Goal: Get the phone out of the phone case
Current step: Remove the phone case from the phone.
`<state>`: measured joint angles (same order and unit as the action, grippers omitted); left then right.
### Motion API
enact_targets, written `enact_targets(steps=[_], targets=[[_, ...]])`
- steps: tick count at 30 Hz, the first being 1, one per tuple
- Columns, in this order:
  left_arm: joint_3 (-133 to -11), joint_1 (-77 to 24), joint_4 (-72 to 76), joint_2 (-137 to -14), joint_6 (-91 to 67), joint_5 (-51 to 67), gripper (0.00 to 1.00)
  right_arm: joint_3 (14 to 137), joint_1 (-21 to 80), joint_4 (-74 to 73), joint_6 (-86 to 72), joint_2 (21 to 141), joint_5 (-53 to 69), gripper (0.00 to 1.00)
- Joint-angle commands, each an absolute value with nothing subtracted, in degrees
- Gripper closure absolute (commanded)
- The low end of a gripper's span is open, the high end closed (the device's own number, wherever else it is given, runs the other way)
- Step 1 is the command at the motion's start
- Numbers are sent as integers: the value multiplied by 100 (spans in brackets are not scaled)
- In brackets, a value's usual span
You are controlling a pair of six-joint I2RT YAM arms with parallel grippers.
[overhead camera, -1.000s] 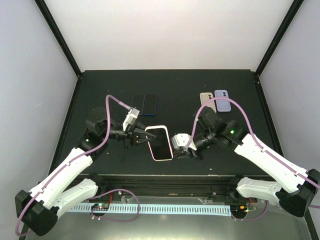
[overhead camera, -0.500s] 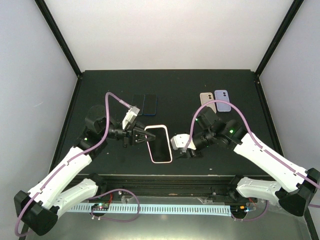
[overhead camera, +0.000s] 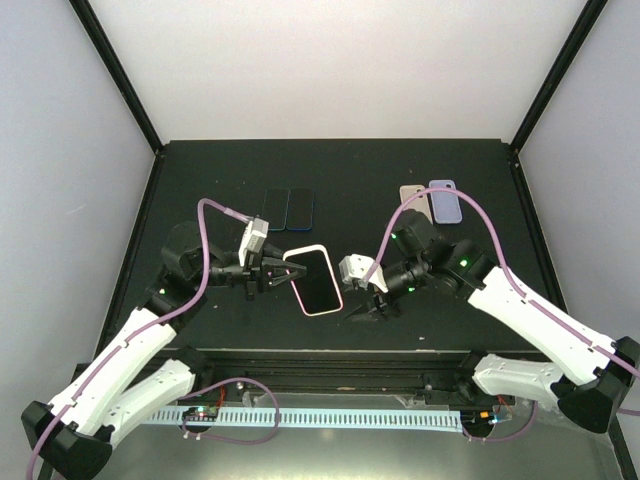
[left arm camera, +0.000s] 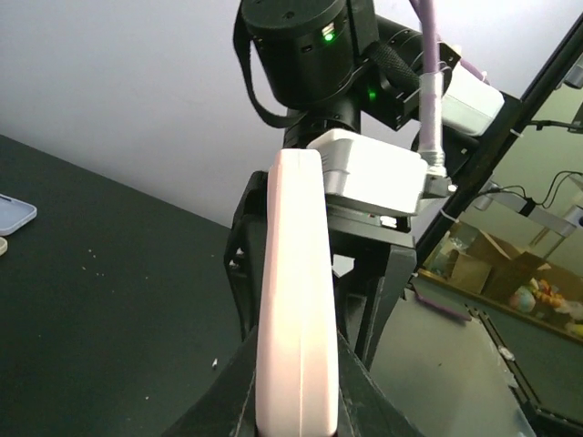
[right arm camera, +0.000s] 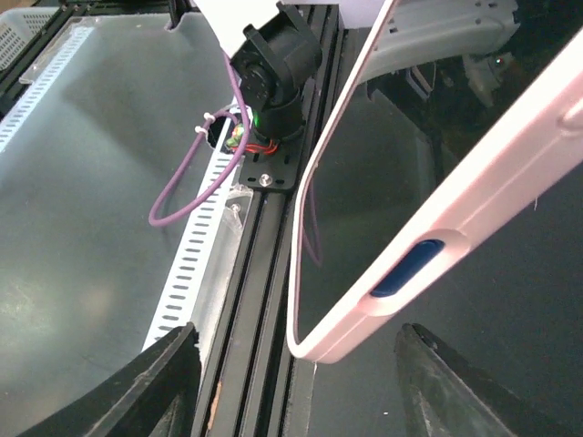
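The phone [overhead camera: 313, 281], dark screen up, sits inside the pink phone case [right arm camera: 510, 155] and is held just above the table near its front. My left gripper [overhead camera: 276, 272] is shut on the case's left end; the left wrist view shows the pink case edge [left arm camera: 296, 309] clamped between the jaws of the left gripper [left arm camera: 293, 387]. My right gripper [overhead camera: 368, 298] is just right of the phone, open and not touching it. In the right wrist view the right gripper [right arm camera: 310, 382] has its fingers [right arm camera: 168, 387] spread wide, the case's rounded corner a little ahead of them.
Two dark phones [overhead camera: 288, 208] lie side by side at the back centre. A beige case [overhead camera: 410, 196] and a lavender case [overhead camera: 446, 201] lie at the back right. The table's front rail [right arm camera: 264, 273] runs just under the phone's near corner.
My right gripper has opened, let go of the phone's right edge and drawn back a little. The left gripper has carried the phone slightly left and back.
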<state>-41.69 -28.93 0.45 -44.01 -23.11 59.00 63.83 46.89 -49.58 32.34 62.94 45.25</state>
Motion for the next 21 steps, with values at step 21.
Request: enact_targets(steps=[21], targets=[[-4091, -2858, 1374, -4591, -3558, 6771, 98, 6755, 4800, -5284, 4688, 6759, 4378, 81]])
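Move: The phone case, phone still inside, is already in the left gripper; its near right corner is the target, only about 1 cm ahead, 1 cm left and 1 cm below the right hand. From the left hand that corner lies some 9 cm right, 5 cm back and 8 cm lower. On the table some 24 cm below the right hand, the blue phone lies about 41 cm ahead and 13 cm left, the black phone level with it, 7 cm farther left. Sink the half-open right gripper about 1 cm, easing slightly forward and left, so its fingers straddle the near right corner of the phone case. Then close them onto that corner while the hand eases back a little and turns some 5 degrees counter-clockwise. Keep the left grip on the case's far left part, letting that hand drift right, back and down by under 1 cm and turn about 5 degrees. ##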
